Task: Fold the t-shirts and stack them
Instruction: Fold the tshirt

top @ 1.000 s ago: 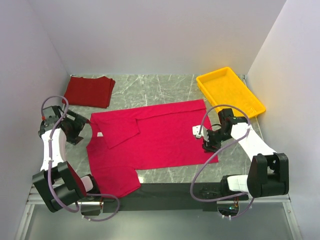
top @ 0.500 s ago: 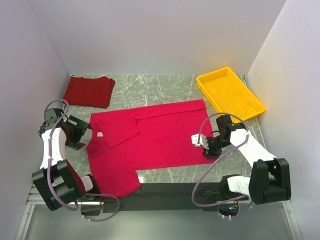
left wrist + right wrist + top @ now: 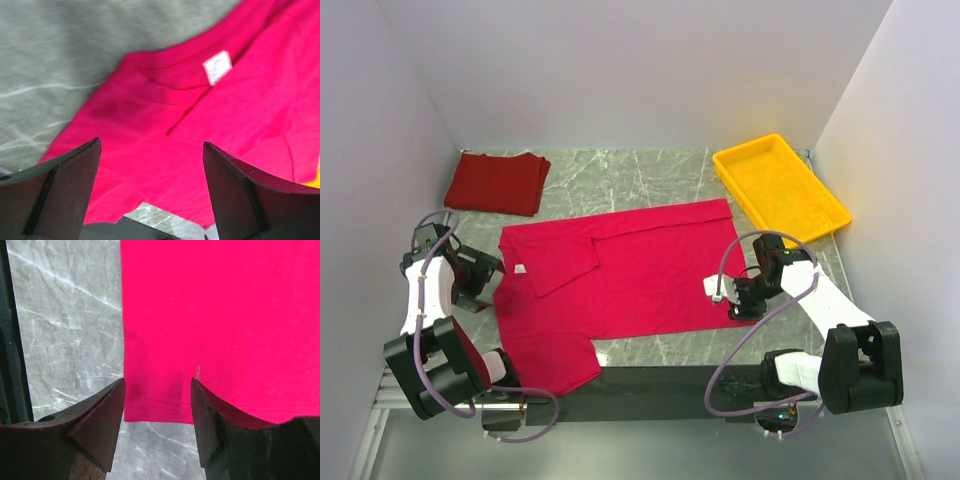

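Note:
A bright crimson t-shirt (image 3: 630, 275) lies spread flat mid-table, one sleeve folded in, its small white tag (image 3: 217, 67) by the collar. A darker maroon t-shirt (image 3: 498, 182) sits folded at the back left. My left gripper (image 3: 485, 275) hovers open just off the crimson shirt's left edge; in its wrist view the collar and near sleeve (image 3: 165, 165) lie between the fingers, untouched. My right gripper (image 3: 728, 300) is open above the shirt's near right corner; the hem corner (image 3: 150, 405) shows between its fingers, with nothing gripped.
A yellow plastic tray (image 3: 779, 185) stands at the back right, angled along the wall. Grey marble tabletop (image 3: 650, 170) shows behind the crimson shirt. A dark rail (image 3: 650, 385) runs along the near edge between the arm bases.
My right gripper has slid toward the near right corner of the crimson shirt. The left gripper has dropped a little nearer the shirt's left edge. Neither shirt has moved.

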### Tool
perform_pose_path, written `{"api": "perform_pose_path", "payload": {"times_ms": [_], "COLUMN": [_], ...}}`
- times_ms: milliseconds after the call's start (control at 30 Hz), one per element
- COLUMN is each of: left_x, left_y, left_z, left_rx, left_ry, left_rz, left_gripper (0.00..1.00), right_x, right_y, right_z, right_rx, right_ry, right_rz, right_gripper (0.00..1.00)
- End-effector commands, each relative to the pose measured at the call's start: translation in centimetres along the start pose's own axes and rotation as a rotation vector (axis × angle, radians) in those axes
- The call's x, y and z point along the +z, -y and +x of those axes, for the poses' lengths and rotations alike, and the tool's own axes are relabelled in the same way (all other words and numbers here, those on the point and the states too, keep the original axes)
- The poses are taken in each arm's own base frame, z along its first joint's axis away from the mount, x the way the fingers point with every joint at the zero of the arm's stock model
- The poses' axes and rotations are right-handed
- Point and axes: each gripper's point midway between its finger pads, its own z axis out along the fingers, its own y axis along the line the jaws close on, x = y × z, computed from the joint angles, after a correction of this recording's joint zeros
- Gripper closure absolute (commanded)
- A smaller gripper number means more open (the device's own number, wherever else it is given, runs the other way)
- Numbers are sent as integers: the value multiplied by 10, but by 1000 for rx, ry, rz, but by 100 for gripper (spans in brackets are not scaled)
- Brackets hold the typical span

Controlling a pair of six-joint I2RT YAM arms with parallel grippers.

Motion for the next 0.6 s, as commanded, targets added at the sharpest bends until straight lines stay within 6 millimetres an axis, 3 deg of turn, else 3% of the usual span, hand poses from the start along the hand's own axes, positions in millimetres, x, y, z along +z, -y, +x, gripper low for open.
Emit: {"api": "perform_pose_path", "payload": {"times_ms": [0,133,300,567], "left_x": [-9,-10,-3,3], "left_y": [-22,-43,-54,-64], "left_z": [1,6,17,28], "left_rx": [-56,-86,-95,-91], "left_ry": [37,26,-19,-101], "left_rz": [-115,-225,-261,-345], "left_gripper": [13,14,15,18], "right_x": [1,5,13,18], "right_y": [-10,-12,-17,-5], "right_z": [6,9,12,10], "right_rx": [-35,-34,-42,-8], "right_ry": [-30,-39,-52,-57], "right_rz": [-20,-34,-48,-19], "right_gripper": [38,38,38,39]}}
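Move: The pink shirt's near shoulder edge, by its sticking-out sleeve, lies about 10 cm back, 5 cm right and 8 cm below my left hand. The white collar label is some 4 cm ahead and 9 cm right of that hand, the folded dark-red shirt about 24 cm ahead and 4 cm right. For my right hand, the near hem corner is roughly 4 cm back, 1 cm right and 5 cm below, the yellow tray's middle 27 cm ahead and 8 cm right. I draw my left hand back about 5 cm along the shirt's collar-side edge towards the near shoulder, sinking a little and tilting the fingers some 15 degrees from leaning forward to nearly straight down, jaws kept wide. Meanwhile my right hand, still part open, eases down about 2 cm and slightly back towards the near hem corner. ##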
